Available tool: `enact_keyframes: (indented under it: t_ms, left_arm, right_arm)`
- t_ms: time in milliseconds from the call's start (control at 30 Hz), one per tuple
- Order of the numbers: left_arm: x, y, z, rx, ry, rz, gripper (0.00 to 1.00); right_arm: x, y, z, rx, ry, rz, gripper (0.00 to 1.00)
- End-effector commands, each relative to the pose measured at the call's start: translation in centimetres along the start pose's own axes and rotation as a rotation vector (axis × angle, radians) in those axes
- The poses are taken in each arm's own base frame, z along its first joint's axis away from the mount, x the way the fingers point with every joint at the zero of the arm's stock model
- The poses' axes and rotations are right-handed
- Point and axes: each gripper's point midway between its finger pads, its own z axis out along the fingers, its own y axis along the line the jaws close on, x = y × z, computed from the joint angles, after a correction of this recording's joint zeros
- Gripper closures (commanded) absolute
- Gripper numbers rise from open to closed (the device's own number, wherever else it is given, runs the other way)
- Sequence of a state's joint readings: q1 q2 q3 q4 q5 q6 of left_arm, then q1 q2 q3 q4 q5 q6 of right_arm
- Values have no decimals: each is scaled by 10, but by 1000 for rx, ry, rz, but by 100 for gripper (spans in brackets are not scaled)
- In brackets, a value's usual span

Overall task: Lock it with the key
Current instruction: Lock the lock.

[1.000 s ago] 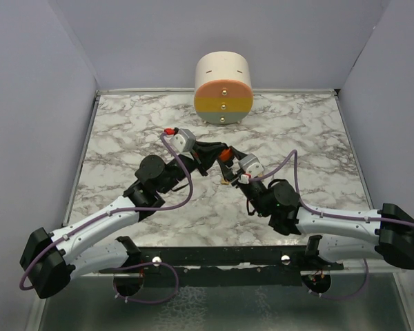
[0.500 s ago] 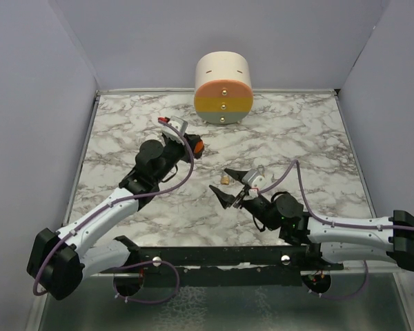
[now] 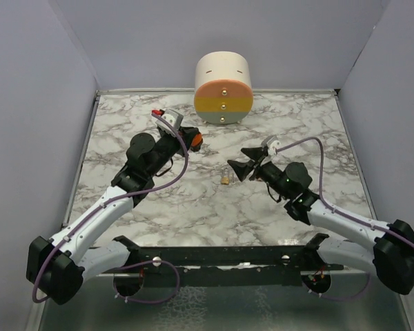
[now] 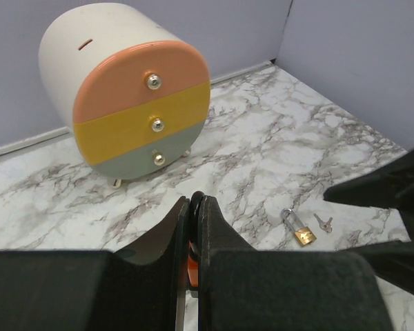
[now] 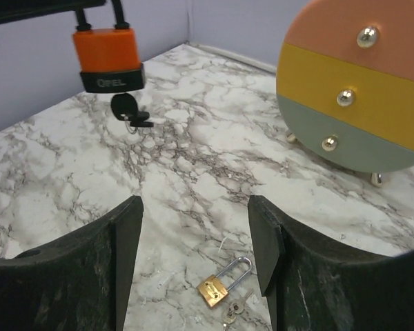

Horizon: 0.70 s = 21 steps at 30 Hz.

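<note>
An orange padlock (image 5: 107,58) hangs in the air by its black shackle, with my left gripper (image 3: 188,140) shut on that shackle. A black-headed key (image 5: 129,110) sticks out of the padlock's underside. In the left wrist view only a sliver of the orange padlock (image 4: 187,265) shows between the closed fingers of my left gripper (image 4: 194,201). My right gripper (image 3: 243,166) stands open and holds nothing, well to the right of the padlock and pointing left. Seen from the right wrist, the right gripper (image 5: 196,221) hovers above the table.
A small brass padlock (image 3: 225,177) lies on the marble table between the arms, with small silver keys (image 4: 323,222) beside it. A round drawer unit (image 3: 223,88) with pink, yellow and grey fronts stands at the back wall. Purple walls close in left, right and back.
The right gripper has opened, left the orange padlock and moved lower. The left arm has carried the padlock toward the back left.
</note>
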<state>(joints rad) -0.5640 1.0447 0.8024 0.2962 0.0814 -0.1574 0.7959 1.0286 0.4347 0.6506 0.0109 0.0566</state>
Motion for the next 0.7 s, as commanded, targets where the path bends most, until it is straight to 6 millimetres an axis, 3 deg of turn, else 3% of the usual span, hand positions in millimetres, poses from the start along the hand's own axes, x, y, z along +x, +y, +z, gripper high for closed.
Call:
enact_keyframes:
  t_ms: [0,67,100,167,267,333,500,667]
  left_arm:
    - [-32,-19,-5,105,-63,44,100]
    - [-32,-21,-7,127,-62,51,100]
    - [-32,-22,-8,134,-62,54,100]
    - [-32,-23,-10,161,-60,65,100]
    - [-28,-24,-13,198,-51,76,100]
    - [-25,-21,-15,199,-44,78,100]
    - [-29,-14,-21,213,-69,58,100]
    - [-43,-41,-29,396,-109,13,100]
  right_arm:
    - [-13,10,14,-266,-8,149,38]
    - [-18,4,20,-339,-21,206,13]
    - [-20,4,20,-397,-24,233,9]
    - [-13,3,25,-488,-14,303,8]
    - [-5,12,32,-617,0,346,14]
    - [-4,17,31,-666,-13,367,4]
    - [-6,21,22,-668,-46,339,2]
    - [-13,29,16,-643,-46,243,4]
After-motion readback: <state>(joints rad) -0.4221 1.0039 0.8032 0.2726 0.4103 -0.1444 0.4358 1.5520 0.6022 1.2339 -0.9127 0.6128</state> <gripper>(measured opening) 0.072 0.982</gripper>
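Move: The orange lock hangs from the left fingers, its body about 5 cm below that hand. From the right hand it lies roughly 11 cm left, 3 cm ahead and 4 cm above, with its bunched keys just under the body, nearly level with that hand. A brass padlock lies on the table about 9 cm ahead, 5 cm left and 20 cm below the right hand; a small silver key lies about 3 cm right of the padlock. The left fingers keep pinching the orange lock's shackle, easing it a little over 1 cm back as that wrist turns some 10 degrees clockwise. The empty right hand swings forward about 5 cm, then comes back while working left towards the lock, net 3 cm left, turning about 35 degrees counter-clockwise, rolling and opening its fingers wide; it touches nothing. ##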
